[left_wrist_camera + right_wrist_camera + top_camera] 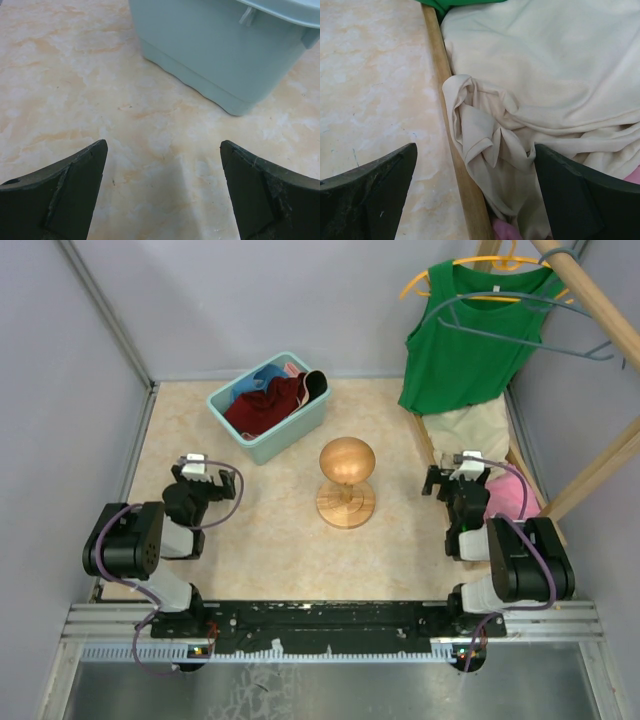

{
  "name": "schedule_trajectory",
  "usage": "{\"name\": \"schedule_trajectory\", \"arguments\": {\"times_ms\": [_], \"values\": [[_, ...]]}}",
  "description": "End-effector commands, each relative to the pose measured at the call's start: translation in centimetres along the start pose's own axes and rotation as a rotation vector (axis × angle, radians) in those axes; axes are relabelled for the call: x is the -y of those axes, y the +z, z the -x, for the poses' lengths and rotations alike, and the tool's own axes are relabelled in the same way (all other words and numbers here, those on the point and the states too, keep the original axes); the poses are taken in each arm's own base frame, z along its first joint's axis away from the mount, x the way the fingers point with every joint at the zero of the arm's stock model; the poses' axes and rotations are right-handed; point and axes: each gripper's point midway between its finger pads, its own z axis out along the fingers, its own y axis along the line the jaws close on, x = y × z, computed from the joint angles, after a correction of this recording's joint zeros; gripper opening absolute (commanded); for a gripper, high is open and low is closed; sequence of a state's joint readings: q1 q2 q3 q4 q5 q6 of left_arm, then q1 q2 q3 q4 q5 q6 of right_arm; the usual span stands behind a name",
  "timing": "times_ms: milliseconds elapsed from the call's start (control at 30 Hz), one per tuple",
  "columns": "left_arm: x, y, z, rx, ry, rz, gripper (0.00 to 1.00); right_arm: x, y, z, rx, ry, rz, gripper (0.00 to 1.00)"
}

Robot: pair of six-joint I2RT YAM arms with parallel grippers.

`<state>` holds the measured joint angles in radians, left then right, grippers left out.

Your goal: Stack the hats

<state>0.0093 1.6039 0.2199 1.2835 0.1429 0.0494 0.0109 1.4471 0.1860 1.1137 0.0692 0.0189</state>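
Note:
A dark red hat (262, 408) and a blue hat (264, 378) lie crumpled in the teal basket (285, 437) at the back left, with a bit of pink fabric (294, 368) at its far rim. My left gripper (198, 476) hovers low over the table, open and holding nothing, just in front of the basket's near wall (220, 55). In the left wrist view the gripper (162, 145) spans only bare table. My right gripper (475, 147) is open and holds nothing. It straddles a wooden rail (454, 150) and a crumpled beige cloth (545, 75); I cannot tell whether the cloth is a hat.
A wooden hat stand (346, 480) with a round head rises at the table's middle. A green tank top (470, 335) hangs from a wooden rack at the back right. Pink cloth (512, 498) lies beside my right arm, and walls close in on both sides.

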Motion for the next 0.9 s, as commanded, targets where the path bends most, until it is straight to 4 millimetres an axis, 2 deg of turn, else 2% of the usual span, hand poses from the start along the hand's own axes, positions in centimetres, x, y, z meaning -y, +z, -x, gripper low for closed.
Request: {"name": "schedule_trajectory", "arguments": {"times_ms": [0, 167, 233, 400, 467, 533, 633, 700, 733, 767, 800, 833, 867], "values": [[0.0, 0.9, 1.7, 0.024, 0.017, -0.016, 1.00, -0.9, 1.4, 3.6, 0.023, -0.023, 0.028, 0.99], [-2.0, 2.4, 5.0, -0.070, -0.059, 0.091, 1.00, -2.4, 1.6, 8.3, 0.030, -0.005, 0.095, 0.99], [-2.4, 2.6, 6.4, -0.105, -0.106, 0.129, 1.00, -3.4, 2.3, 10.1, 0.016, 0.043, 0.127, 0.99], [-1.3, 2.7, 11.4, -0.078, -0.151, 0.068, 1.00, -8.0, 4.8, 11.7, -0.075, 0.130, 0.262, 0.99], [-0.8, 2.5, 13.2, -0.069, -0.161, 0.041, 1.00, -9.2, 6.2, 12.1, -0.089, 0.149, 0.267, 0.85], [-0.5, 2.4, 15.3, -0.046, -0.172, 0.028, 1.00, -10.1, 7.9, 12.0, -0.129, 0.170, 0.272, 0.59], [-0.4, 2.4, 17.3, -0.022, -0.203, 0.029, 1.00, -11.1, 10.8, 11.3, -0.194, 0.201, 0.263, 0.39], [-0.2, 2.5, 18.2, -0.023, -0.235, 0.017, 1.00, -11.6, 13.3, 10.4, -0.231, 0.226, 0.246, 0.31], [0.4, 2.6, 18.6, -0.023, -0.248, -0.008, 1.00, -11.8, 14.3, 9.8, -0.251, 0.238, 0.236, 0.21], [0.7, 2.7, 18.9, -0.027, -0.256, -0.031, 1.00, -11.9, 15.3, 9.3, -0.264, 0.242, 0.220, 0.06], [1.1, 2.7, 19.2, -0.029, -0.266, -0.051, 1.00, -12.2, 16.4, 8.9, -0.273, 0.244, 0.205, 0.00], [1.5, 2.8, 19.5, -0.031, -0.276, -0.071, 1.00, -12.3, 17.5, 7.6, -0.301, 0.238, 0.191, 0.00], [1.6, 2.7, 19.6, -0.039, -0.287, -0.072, 1.00, -12.5, 18.3, 7.2, -0.312, 0.229, 0.176, 0.00]]}}
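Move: The dark red hat in the bin lies about 16 cm ahead of the left hand and 15 cm to its right, a few cm higher; the beige hat in the bin's far right corner is some 20 cm ahead and 26 cm right. From the right hand that beige hat lies roughly 20 cm ahead and 32 cm left. The green tank top's left lower corner hangs some 18 cm ahead and 11 cm left, a little above; the hat stand is 25 cm left, about level with the hand. Forward and to its left towards the bin goes the right hand, about 17 cm out and 11 cm across, arching up 12 cm before sinking by half; it tips and rolls some 25 degrees while its fingers shut on nothing, close to the tank top's corner. The left hand, still open, edges forward, then climbs about 18 cm to look down into the bin. ##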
